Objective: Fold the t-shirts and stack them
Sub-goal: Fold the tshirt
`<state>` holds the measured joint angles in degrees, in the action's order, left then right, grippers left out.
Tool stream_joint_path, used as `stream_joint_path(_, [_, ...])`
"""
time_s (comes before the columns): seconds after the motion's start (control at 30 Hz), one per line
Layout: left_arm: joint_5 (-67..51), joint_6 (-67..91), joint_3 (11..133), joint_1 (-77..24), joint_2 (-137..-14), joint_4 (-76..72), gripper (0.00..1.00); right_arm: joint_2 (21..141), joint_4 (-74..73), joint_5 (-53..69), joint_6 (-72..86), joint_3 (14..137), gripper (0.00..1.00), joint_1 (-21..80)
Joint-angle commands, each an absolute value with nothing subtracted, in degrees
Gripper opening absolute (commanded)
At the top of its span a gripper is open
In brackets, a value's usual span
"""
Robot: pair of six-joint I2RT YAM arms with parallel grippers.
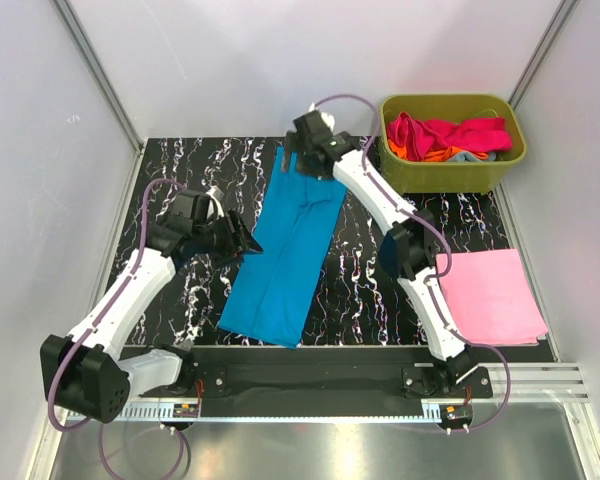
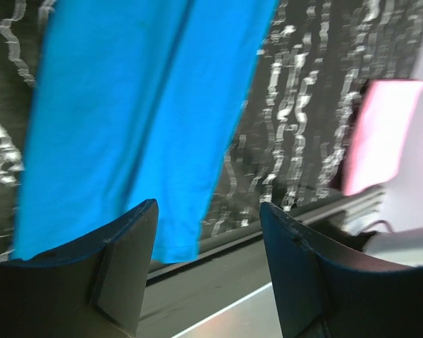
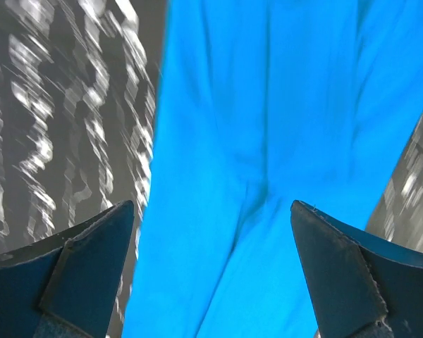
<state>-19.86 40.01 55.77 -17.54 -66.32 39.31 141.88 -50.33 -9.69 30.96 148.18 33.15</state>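
A bright cyan-blue t-shirt (image 1: 285,255) lies folded into a long strip on the black marbled table (image 1: 200,160), running from the far middle toward the near edge. My left gripper (image 1: 242,240) hovers at the strip's left edge, open, with nothing between its fingers; in its wrist view the shirt (image 2: 134,120) lies beyond the fingers. My right gripper (image 1: 302,165) is over the strip's far end, wide open and empty above the blue cloth (image 3: 282,141). A folded light pink t-shirt (image 1: 490,295) lies flat at the right. More t-shirts, magenta, orange and grey-blue (image 1: 445,138), are piled in the tub.
The olive-green plastic tub (image 1: 450,175) stands at the far right corner. Grey walls close in the table on three sides. A black rail (image 1: 310,370) with the arm bases runs along the near edge.
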Motion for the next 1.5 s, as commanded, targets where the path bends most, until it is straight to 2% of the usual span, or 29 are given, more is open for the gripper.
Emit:
stream_joint_path(0.0, [-18.80,33.05,56.70,-14.95,-66.01,41.66,0.65,140.63,-58.62,-13.09,41.91,144.76,1.00,35.68])
stream_joint_path(0.3, [-19.52,32.61,51.25,-12.66,-59.16,39.81,0.65,145.44,-63.90,-17.40,48.70,143.96,1.00,38.58])
stream_joint_path(0.53, [-19.25,32.26,45.54,-11.34,-56.34,39.20,0.65,153.80,-62.67,-20.74,39.91,152.05,1.00,38.23])
stream_joint_path(0.7, [-20.30,32.34,43.68,-11.34,-56.43,38.50,0.65,156.00,-60.56,-18.11,35.87,151.35,1.00,36.04])
stream_joint_path(0.8, [-20.65,32.43,42.81,-11.43,-56.78,38.15,0.65,156.71,-57.84,-15.30,26.66,151.70,1.00,35.51])
stream_joint_path(1.13, [-20.92,37.79,39.46,-11.43,-57.92,35.68,0.65,157.76,-46.85,-4.32,-1.55,154.24,1.00,34.37])
stream_joint_path(1.3, [-21.80,36.84,40.16,-11.34,-59.14,35.77,0.65,157.68,-45.61,-2.63,-0.44,158.29,1.00,32.34])
stream_joint_path(1.4, [-21.88,34.38,42.01,-11.34,-60.46,36.38,0.64,153.21,-46.84,-3.60,2.72,158.03,1.00,32.17])
stream_joint_path(1.47, [-21.45,33.05,44.03,-11.34,-61.96,38.14,0.64,146.30,-47.02,-4.74,6.40,152.34,1.00,32.26])
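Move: Some 5 cm back from the right hand and 14 cm below lies the creased stretch of the folded blue t-shirt. The shirt's far edge is about 14 cm ahead and 4 cm right of that hand, and the clothes basket 10 cm ahead and 37 cm right. From the left hand, the shirt's near-left corner is roughly 11 cm back, 7 cm left and 16 cm below, and the shirt's middle 12 cm ahead and 4 cm right. Dropping about 14 cm and drawing back onto the creased part of the shirt, the wide-open right hand sets its fingertips on the cloth. It then pushes the cloth forward some 7 cm, twisting about 30 degrees counter-clockwise with its left side tipped down, and begins to rise. The left hand, half open and touching nothing, sinks and eases back and left towards the near-left corner. ##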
